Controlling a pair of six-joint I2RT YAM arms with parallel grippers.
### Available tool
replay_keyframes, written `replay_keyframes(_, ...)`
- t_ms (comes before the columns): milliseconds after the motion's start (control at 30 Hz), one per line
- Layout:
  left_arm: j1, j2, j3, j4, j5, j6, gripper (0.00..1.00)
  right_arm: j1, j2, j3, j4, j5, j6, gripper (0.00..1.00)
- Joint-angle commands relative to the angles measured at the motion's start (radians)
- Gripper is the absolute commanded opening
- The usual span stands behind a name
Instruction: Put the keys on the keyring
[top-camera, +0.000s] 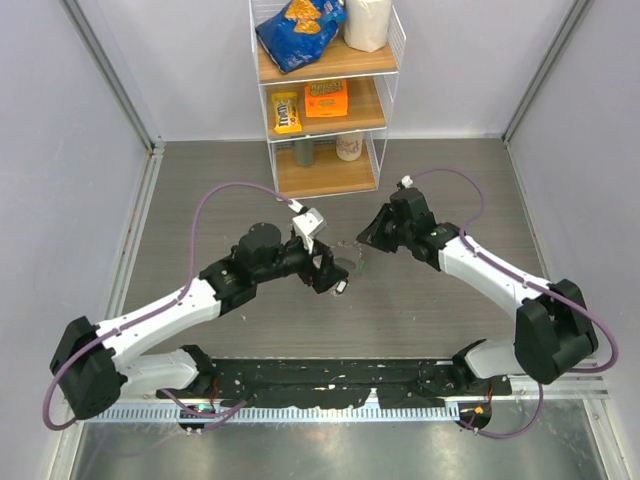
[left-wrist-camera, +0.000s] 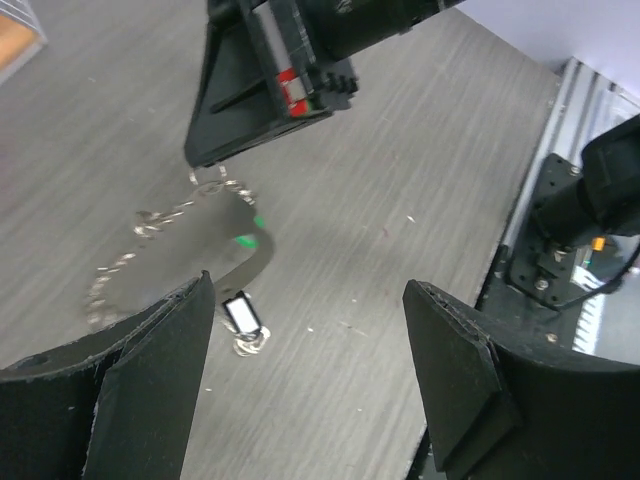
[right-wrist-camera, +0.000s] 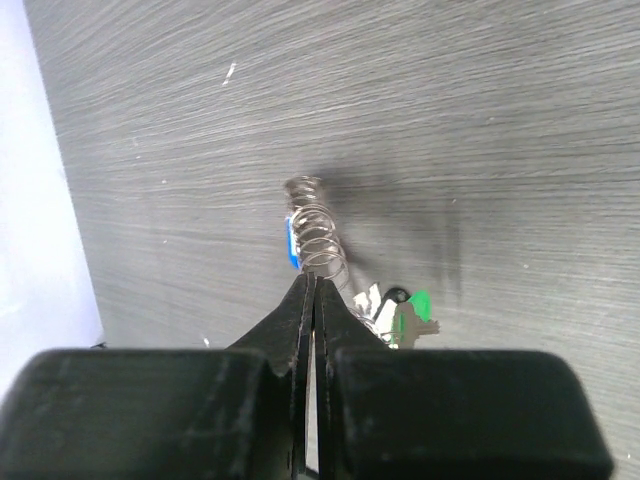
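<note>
The keyring (right-wrist-camera: 320, 238) is a silvery coiled wire loop, and my right gripper (right-wrist-camera: 313, 278) is shut on one end of it, holding that end well above the table. In the left wrist view the keyring (left-wrist-camera: 150, 225) droops from the right gripper (left-wrist-camera: 200, 150) down onto the wood. A blue key (right-wrist-camera: 291, 242) sits by the coil, and a green key (right-wrist-camera: 420, 304) lies further along. A whitish-dark key (left-wrist-camera: 242, 314) hangs on the keyring beside my left gripper's (left-wrist-camera: 310, 295) left finger. The left gripper is open with nothing between its fingers.
A wire shelf rack (top-camera: 325, 100) with snack bags and cups stands at the back centre. Grey walls close off both sides. A black mounting rail (top-camera: 330, 382) runs along the near edge, seen also in the left wrist view (left-wrist-camera: 560, 250).
</note>
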Motion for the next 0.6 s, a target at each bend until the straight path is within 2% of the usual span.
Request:
replay_keyframes(0,-0.040,-0.086,-0.066,0.126,-0.185,0.136,0.82,0.004,-0.086,0.097,-0.059,-0.036,-0.017,0.05)
replay_keyframes(300,-0.149,-0.031,-0.126,0.324,-0.426,0.266,0.82,0.046,-0.098,0.179,-0.178,-0.025,-0.030,0.05)
replay_keyframes(567,-0.211,0.021,-0.090,0.341,-0.431,0.269,0.83,0.049,-0.173,0.104,-0.206,0.015,-0.041,0.06)
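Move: The right hand already holds the keyring by its coil; the keyring hangs with its middle about 4 cm below, 3 cm left and 3 cm back, and the open left fingers wait roughly 9 cm back, 6 cm left and 8 cm above the right hand. From the left hand the keyring is some 6 cm ahead, 3 cm right and 12 cm down; on the table 19 cm below lie the green key (9 cm ahead, 5 right) and the black-and-white key (4 ahead, 2 right). Keeping the keyring pinched in shut fingers, the right hand carries it up about 5 cm, clear above the keys, and then draws back some 2.5 cm towards the waiting left hand, with hardly any turn. The left hand stays within a centimetre or two of its place, wide open and touching nothing, and rolls about 20 degrees while its fingers swing slightly more forward, facing the hanging keyring. ##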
